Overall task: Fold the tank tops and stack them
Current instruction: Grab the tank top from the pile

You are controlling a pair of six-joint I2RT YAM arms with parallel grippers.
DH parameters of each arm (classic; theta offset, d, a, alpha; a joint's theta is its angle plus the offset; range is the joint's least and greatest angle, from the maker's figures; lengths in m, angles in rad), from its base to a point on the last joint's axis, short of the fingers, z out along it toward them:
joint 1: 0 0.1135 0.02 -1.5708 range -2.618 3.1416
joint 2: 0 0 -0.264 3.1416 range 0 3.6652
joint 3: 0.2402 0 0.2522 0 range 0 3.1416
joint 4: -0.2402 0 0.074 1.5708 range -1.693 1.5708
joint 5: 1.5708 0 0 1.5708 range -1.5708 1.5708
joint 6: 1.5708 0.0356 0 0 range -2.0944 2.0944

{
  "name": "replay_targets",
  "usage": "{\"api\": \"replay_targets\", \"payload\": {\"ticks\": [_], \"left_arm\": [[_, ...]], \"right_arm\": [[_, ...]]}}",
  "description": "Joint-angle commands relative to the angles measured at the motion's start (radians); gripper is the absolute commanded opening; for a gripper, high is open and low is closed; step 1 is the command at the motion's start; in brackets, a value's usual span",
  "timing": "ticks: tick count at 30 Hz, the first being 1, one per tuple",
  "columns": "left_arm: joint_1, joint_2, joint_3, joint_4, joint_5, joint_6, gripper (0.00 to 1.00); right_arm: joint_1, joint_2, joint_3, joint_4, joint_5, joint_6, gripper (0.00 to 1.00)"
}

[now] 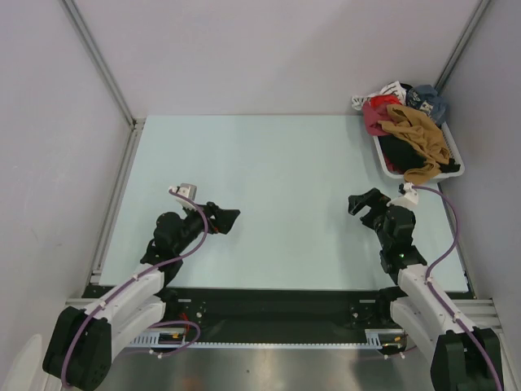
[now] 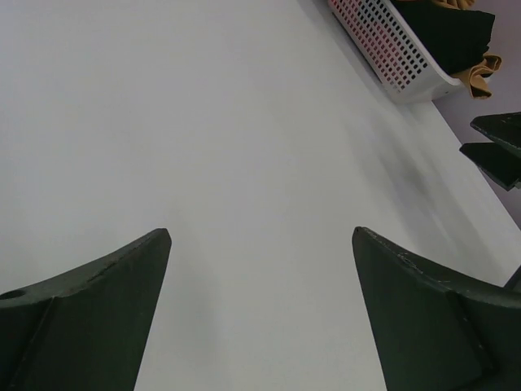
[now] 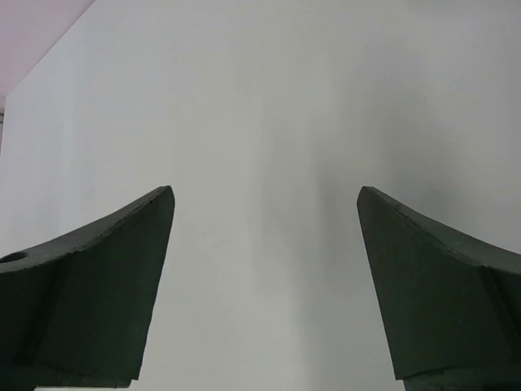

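Note:
The tan-brown tank top [image 1: 419,137] lies crumpled on top of a heap of clothes in a white basket [image 1: 453,171] at the table's back right; a corner of it hangs over the basket rim in the left wrist view [image 2: 480,75]. A slate-blue cloth [image 1: 429,101] shows at the back of the heap, mostly buried. My left gripper [image 1: 228,218] [image 2: 261,236] is open and empty over the bare table at the front left. My right gripper [image 1: 364,205] [image 3: 265,191] is open and empty at the front right, a little short of the basket.
The basket also holds red [image 1: 376,114], black [image 1: 399,151] and white [image 1: 391,90] clothes. Its perforated wall [image 2: 391,53] shows in the left wrist view, with the right gripper's fingers [image 2: 496,147] beside it. Grey walls enclose the pale table [image 1: 269,163].

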Motion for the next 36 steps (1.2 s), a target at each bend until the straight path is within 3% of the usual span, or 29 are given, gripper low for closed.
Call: {"api": "replay_targets", "payload": {"ticks": [1,6,11,17,21,27,31,33,36], "left_arm": [[-0.009,0.001,0.030,0.043,0.026,0.020,1.00],[-0.007,-0.001,0.025,0.038,0.020,0.021,1.00],[-0.012,0.008,0.028,0.047,0.031,0.011,1.00],[-0.015,0.047,0.031,0.070,0.054,-0.006,1.00],[-0.016,0.053,0.036,0.072,0.060,-0.012,1.00],[-0.018,0.055,0.030,0.083,0.071,-0.026,1.00],[-0.019,0.067,0.031,0.092,0.077,-0.034,1.00],[-0.021,0.074,0.033,0.093,0.080,-0.038,1.00],[-0.024,0.091,0.037,0.101,0.088,-0.043,1.00]], "right_arm": [[0.002,-0.019,0.000,0.031,0.001,-0.022,1.00],[0.002,-0.010,0.086,-0.058,0.034,-0.028,0.95],[-0.033,0.109,0.458,-0.315,0.122,-0.022,0.91],[-0.198,0.407,0.898,-0.546,0.147,0.058,0.88],[-0.237,0.554,1.008,-0.558,0.191,0.098,0.86],[-0.260,0.778,1.192,-0.548,0.244,0.102,0.84],[-0.261,0.919,1.331,-0.531,0.258,0.046,0.74],[-0.254,1.049,1.500,-0.592,0.260,-0.013,0.73],[-0.243,1.184,1.741,-0.744,0.314,-0.053,0.80]]}}
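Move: The tan tank top on the basket's pile lies about 20 cm ahead of the right hand, 17 cm to its right and some 4 cm above it. From that hand, the maroon cloth is 27 cm ahead and 9 cm right, the denim cloth 32 cm ahead and 21 cm right, and the black cloth 14 cm ahead and 12 cm right, all near hand height. From the left hand, the tan top is roughly 23 cm ahead and 54 cm right. Right hand arcs up, some 25 cm forward and rightward over the clothes pile, turning clockwise, fingers narrowing slightly. ##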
